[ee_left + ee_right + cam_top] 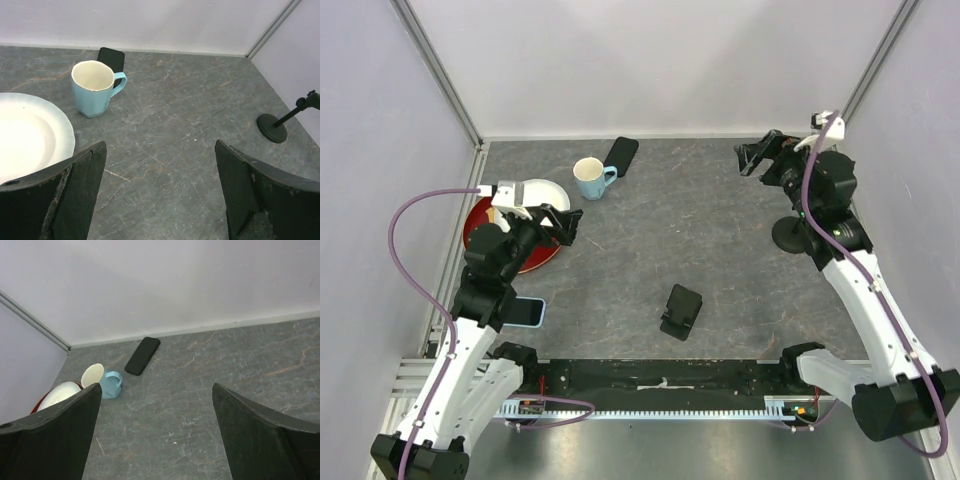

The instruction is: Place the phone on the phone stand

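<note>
A black phone (621,156) lies flat by the back wall, just behind a blue mug (588,178); both wrist views show it too (112,59) (142,355). The phone stand (680,311), a small black angled piece, sits alone on the table's front middle. My left gripper (563,225) hovers open over the left side, beside the plates, with bare table between its fingers (160,200). At the back right my right gripper (750,158) hangs open and empty (155,440), facing the phone from well off.
A white plate (545,193) rests on a red plate (480,215) at the left. A light blue phone-like slab (528,312) lies under the left arm. A black round-based stand (788,236) (272,127) stands below the right arm. Walls close in the back and sides.
</note>
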### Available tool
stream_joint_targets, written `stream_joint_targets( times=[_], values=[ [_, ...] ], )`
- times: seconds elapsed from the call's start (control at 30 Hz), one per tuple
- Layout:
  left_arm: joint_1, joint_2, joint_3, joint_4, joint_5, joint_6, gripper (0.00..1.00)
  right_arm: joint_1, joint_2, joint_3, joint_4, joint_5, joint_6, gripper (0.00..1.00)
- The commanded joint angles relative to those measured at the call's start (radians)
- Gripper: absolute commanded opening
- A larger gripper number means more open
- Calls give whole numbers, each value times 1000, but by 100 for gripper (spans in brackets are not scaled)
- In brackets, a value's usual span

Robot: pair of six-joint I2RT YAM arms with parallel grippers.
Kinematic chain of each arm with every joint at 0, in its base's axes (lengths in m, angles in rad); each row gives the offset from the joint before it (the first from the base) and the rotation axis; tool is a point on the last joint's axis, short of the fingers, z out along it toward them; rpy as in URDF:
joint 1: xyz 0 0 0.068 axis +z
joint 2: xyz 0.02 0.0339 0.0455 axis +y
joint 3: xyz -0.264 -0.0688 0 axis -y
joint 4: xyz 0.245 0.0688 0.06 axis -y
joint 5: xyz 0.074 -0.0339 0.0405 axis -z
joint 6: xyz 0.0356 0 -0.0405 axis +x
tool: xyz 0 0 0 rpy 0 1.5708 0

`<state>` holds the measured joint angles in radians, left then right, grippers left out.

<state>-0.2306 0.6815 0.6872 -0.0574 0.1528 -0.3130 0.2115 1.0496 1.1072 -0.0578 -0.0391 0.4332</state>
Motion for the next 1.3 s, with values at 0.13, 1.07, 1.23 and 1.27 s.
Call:
stream_joint_targets(
  times=[0.13, 1.07, 1.23, 1.27],
  values=[
    [4, 18, 44, 42, 83, 20, 95, 9, 130, 80, -140, 155, -51, 98],
    [4, 52, 52, 47, 163, -34, 93, -291, 55, 22, -599, 564, 334, 98],
    [5, 46, 54, 42, 162, -37, 92, -291, 87, 77, -686, 542, 423, 98],
    [5, 46, 55, 41, 163, -40, 92, -291, 101, 82, -686, 509, 420, 98]
  ],
)
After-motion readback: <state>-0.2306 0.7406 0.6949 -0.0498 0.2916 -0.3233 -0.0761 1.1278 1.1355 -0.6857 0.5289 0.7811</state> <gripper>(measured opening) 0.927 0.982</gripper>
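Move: The phone stand, the round-based one, lies roughly 6 cm ahead of the right hand, some 14 cm to its right and about 30 cm below. From that same hand the black folding holder is about 20 cm back and 19 cm left, and the black phone some 33 cm ahead and 41 cm left, both on the table roughly 37 cm down. From the left hand the stand is about 13 cm ahead, 64 cm right and 21 cm below. The open right hand dips some 9 cm with a slight push forward, then sweeps about 18 cm to the right at nearly that height and finally sinks another 5 cm while drawing back, closing in on the round-based phone stand and ending above and behind it without a touch. Along the way its wrist swings clockwise by some 55 degrees and tips the wide-open fingers about 30 degrees down, while the empty, open left hand only edges a couple of centimetres right and turns slightly clockwise. ##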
